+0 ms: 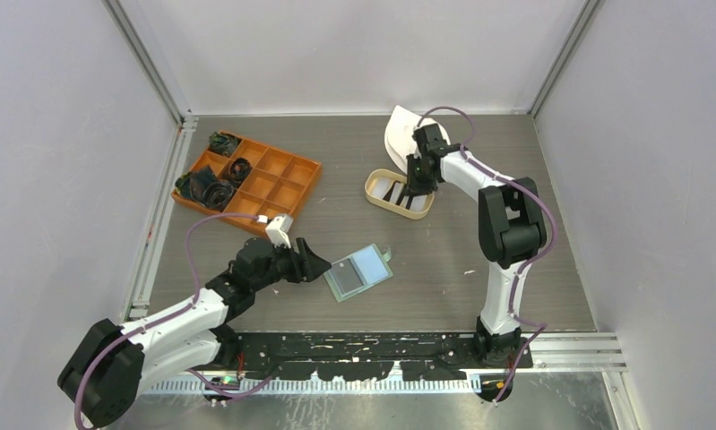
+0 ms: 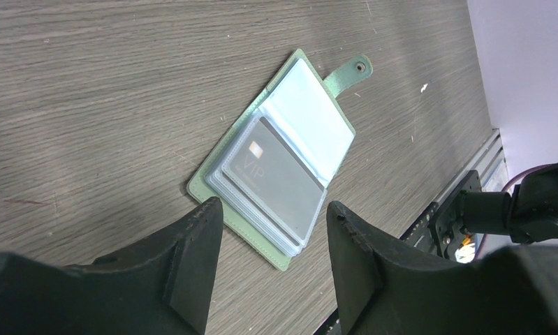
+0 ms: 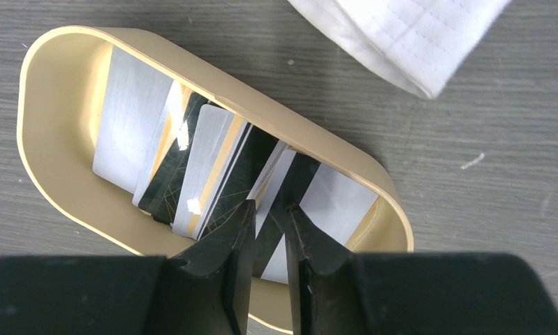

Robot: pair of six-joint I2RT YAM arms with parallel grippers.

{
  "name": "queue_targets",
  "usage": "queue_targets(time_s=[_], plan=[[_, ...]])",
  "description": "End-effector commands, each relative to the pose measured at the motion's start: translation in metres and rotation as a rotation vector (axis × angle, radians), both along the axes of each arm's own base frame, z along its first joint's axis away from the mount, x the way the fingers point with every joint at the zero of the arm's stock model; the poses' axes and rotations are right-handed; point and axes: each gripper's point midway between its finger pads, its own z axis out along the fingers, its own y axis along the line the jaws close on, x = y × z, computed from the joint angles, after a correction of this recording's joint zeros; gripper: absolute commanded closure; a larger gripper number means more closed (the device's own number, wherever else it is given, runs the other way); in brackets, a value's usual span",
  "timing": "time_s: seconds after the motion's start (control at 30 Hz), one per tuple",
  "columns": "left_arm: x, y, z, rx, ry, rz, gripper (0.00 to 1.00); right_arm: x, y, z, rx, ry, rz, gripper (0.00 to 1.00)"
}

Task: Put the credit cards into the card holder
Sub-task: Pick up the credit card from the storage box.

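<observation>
The sage-green card holder (image 1: 358,271) (image 2: 290,160) lies open on the table, with a grey credit card (image 2: 276,178) in its top clear sleeve. My left gripper (image 1: 323,266) (image 2: 274,206) hovers just left of it, open and empty, its fingers either side of the holder's near corner. Several credit cards (image 3: 133,118), white, black and gold, lean in the oval tan tray (image 1: 376,184) (image 3: 52,42). My right gripper (image 1: 417,191) (image 3: 269,208) reaches into the tray, jaws a narrow gap apart around the edge of a black-and-white card.
A white cloth (image 1: 399,130) (image 3: 401,35) lies just behind the tray. An orange compartment box (image 1: 273,184) with dark cord bundles (image 1: 209,188) sits at the back left. Walls close in the table on three sides.
</observation>
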Motion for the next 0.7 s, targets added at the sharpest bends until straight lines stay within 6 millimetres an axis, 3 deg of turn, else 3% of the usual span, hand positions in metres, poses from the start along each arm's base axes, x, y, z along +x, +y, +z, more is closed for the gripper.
queue_targets(time_s=[0.0, 0.2, 0.43, 0.53, 0.67], plan=[[0.005, -0.007, 0.020, -0.058, -0.052, -0.012, 0.43, -0.009, -0.012, 0.026, 0.008, -0.022, 0.003, 0.73], [0.005, -0.008, 0.022, -0.063, -0.051, -0.017, 0.43, -0.009, -0.021, 0.029, -0.008, -0.024, -0.004, 0.74], [0.009, -0.011, 0.029, -0.071, -0.070, -0.019, 0.43, -0.014, -0.027, 0.048, 0.046, -0.052, 0.024, 0.74], [0.015, -0.022, 0.044, -0.093, -0.097, -0.052, 0.42, -0.028, -0.006, 0.068, 0.199, -0.050, 0.200, 0.62], [0.031, -0.043, 0.066, -0.117, -0.129, -0.111, 0.41, -0.031, -0.013, 0.082, 0.240, -0.090, 0.266, 0.46]])
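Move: The right hand's partly closed fingers are down in the storage box at the striped card, whose middle lies about 1 cm right, 1 cm back and 1 cm below them. The box's middle is some 3 cm left, level fore and aft; the white cloth is roughly 12 cm ahead and 1 cm right, and the card holder about 13 cm left and 20 cm back. From the left hand the striped card is some 16 cm ahead and 23 cm right. The right hand draws about 3 cm right and slightly back, then lifts some 3 cm off the striped card, opening. ##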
